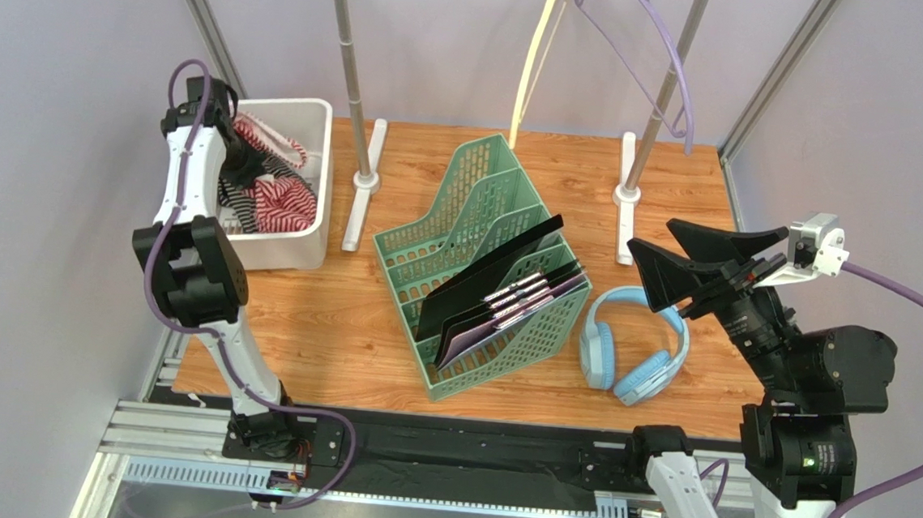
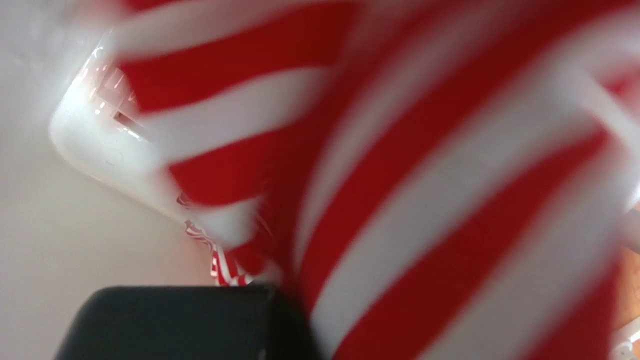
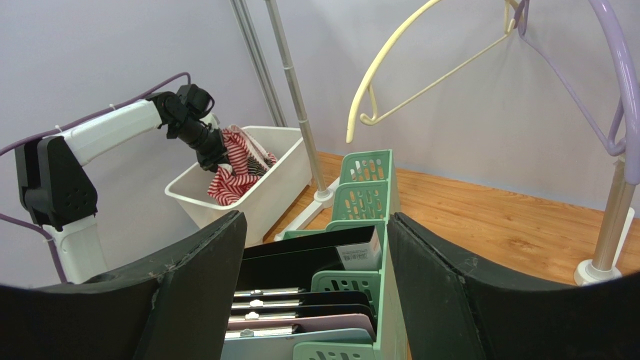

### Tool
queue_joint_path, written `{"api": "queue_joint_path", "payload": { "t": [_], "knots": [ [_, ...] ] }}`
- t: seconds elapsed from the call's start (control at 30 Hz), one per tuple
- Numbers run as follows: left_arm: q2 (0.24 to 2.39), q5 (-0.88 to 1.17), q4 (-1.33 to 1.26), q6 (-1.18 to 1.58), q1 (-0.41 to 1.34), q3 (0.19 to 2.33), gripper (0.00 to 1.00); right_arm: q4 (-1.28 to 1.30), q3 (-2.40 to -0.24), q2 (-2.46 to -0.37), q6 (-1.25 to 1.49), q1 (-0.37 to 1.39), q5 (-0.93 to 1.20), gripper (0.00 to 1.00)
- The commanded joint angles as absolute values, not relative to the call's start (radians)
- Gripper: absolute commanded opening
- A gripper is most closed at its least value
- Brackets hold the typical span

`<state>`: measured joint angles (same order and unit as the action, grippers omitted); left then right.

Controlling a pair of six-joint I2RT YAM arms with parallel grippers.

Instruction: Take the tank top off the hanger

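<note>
The red-and-white striped tank top lies bunched in a white bin at the far left. My left gripper reaches into the bin and is shut on the cloth. In the left wrist view the striped tank top fills most of the frame, blurred, and hides all but one finger. From the right wrist view the tank top hangs from the left gripper over the bin. A yellow hanger and a purple hanger hang bare on the rail. My right gripper stands open and holds nothing.
A green file rack with dark folders stands mid-table. Blue headphones lie to its right, below my right gripper. Two upright rail poles with white feet stand at the back.
</note>
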<state>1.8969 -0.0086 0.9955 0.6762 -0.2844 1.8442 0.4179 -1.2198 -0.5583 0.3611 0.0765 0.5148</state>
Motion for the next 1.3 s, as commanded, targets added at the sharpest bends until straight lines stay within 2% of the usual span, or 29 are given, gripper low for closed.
{"api": "queue_joint_path", "payload": {
  "t": [0.0, 0.27, 0.3, 0.33, 0.43, 0.53, 0.57, 0.6, 0.63, 0.77, 1.03, 1.27],
  "knots": [
    [1.85, 0.057, 0.983, 0.698, -0.29, 1.797, 0.0, 0.403, -1.206, -0.548, 0.353, 0.084, 0.523, 0.75],
    [1.769, 0.08, 0.897, 0.75, -0.29, 1.657, 0.0, 0.394, -1.183, -0.545, 0.356, 0.092, 0.522, 0.75],
    [1.769, 0.08, 0.899, 0.749, -0.288, 1.658, 0.03, 0.396, -1.183, -0.545, 0.353, 0.092, 0.52, 0.75],
    [1.766, 0.083, 0.899, 0.747, -0.291, 1.658, 0.16, 0.397, -1.183, -0.543, 0.353, 0.094, 0.52, 0.75],
    [1.746, 0.084, 0.899, 0.753, -0.288, 1.649, 0.39, 0.405, -1.183, -0.54, 0.345, 0.097, 0.517, 0.75],
    [1.723, 0.058, 0.913, 0.775, -0.29, 1.635, 0.5, 0.41, -1.181, -0.537, 0.342, 0.1, 0.514, 0.75],
    [1.72, 0.028, 0.945, 0.781, -0.29, 1.643, 0.64, 0.41, -1.181, -0.535, 0.342, 0.097, 0.515, 0.75],
    [1.718, 0.011, 0.962, 0.782, -0.29, 1.649, 0.67, 0.41, -1.18, -0.537, 0.342, 0.098, 0.515, 0.75],
    [1.714, 0.002, 0.974, 0.784, -0.29, 1.657, 0.93, 0.41, -1.178, -0.537, 0.342, 0.1, 0.515, 0.75],
    [1.668, -0.084, 1.011, 0.804, -0.29, 1.651, 0.99, 0.41, -1.172, -0.537, 0.342, 0.1, 0.517, 0.75],
    [1.505, -0.077, 0.977, 0.825, -0.27, 1.591, 0.99, 0.393, -1.157, -0.552, 0.365, 0.101, 0.523, 0.75],
    [1.335, -0.155, 0.928, 0.81, -0.033, 1.542, 0.99, 0.385, -1.155, -0.575, 0.383, 0.1, 0.526, 0.75]
  ]
}}
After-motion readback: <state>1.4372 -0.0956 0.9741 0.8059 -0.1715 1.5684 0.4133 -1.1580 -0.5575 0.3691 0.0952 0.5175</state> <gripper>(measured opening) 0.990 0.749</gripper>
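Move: The left hand, fingers shut on the red striped tank top, is already inside the white basket. The basket's middle is about 3 cm to its right, 1 cm back and 8 cm below. The black striped top lies roughly 4 cm right, 3 cm back and 10 cm down. The foot of the near pole stands some 20 cm right, 2 cm ahead and 17 cm below. From the right hand, the basket is about 27 cm ahead, 55 cm left and 37 cm lower. The left fingers let go of the red striped tank top inside the basket: still gripping, they first sink about 3 cm deeper, easing slightly back and right, then spread from nearly shut to wide open. The emptied hand then climbs some 10 cm away from the cloth, drawing back and finally swinging right, fingers still pointing mostly down. The empty right hand sinks only about 2 cm. ##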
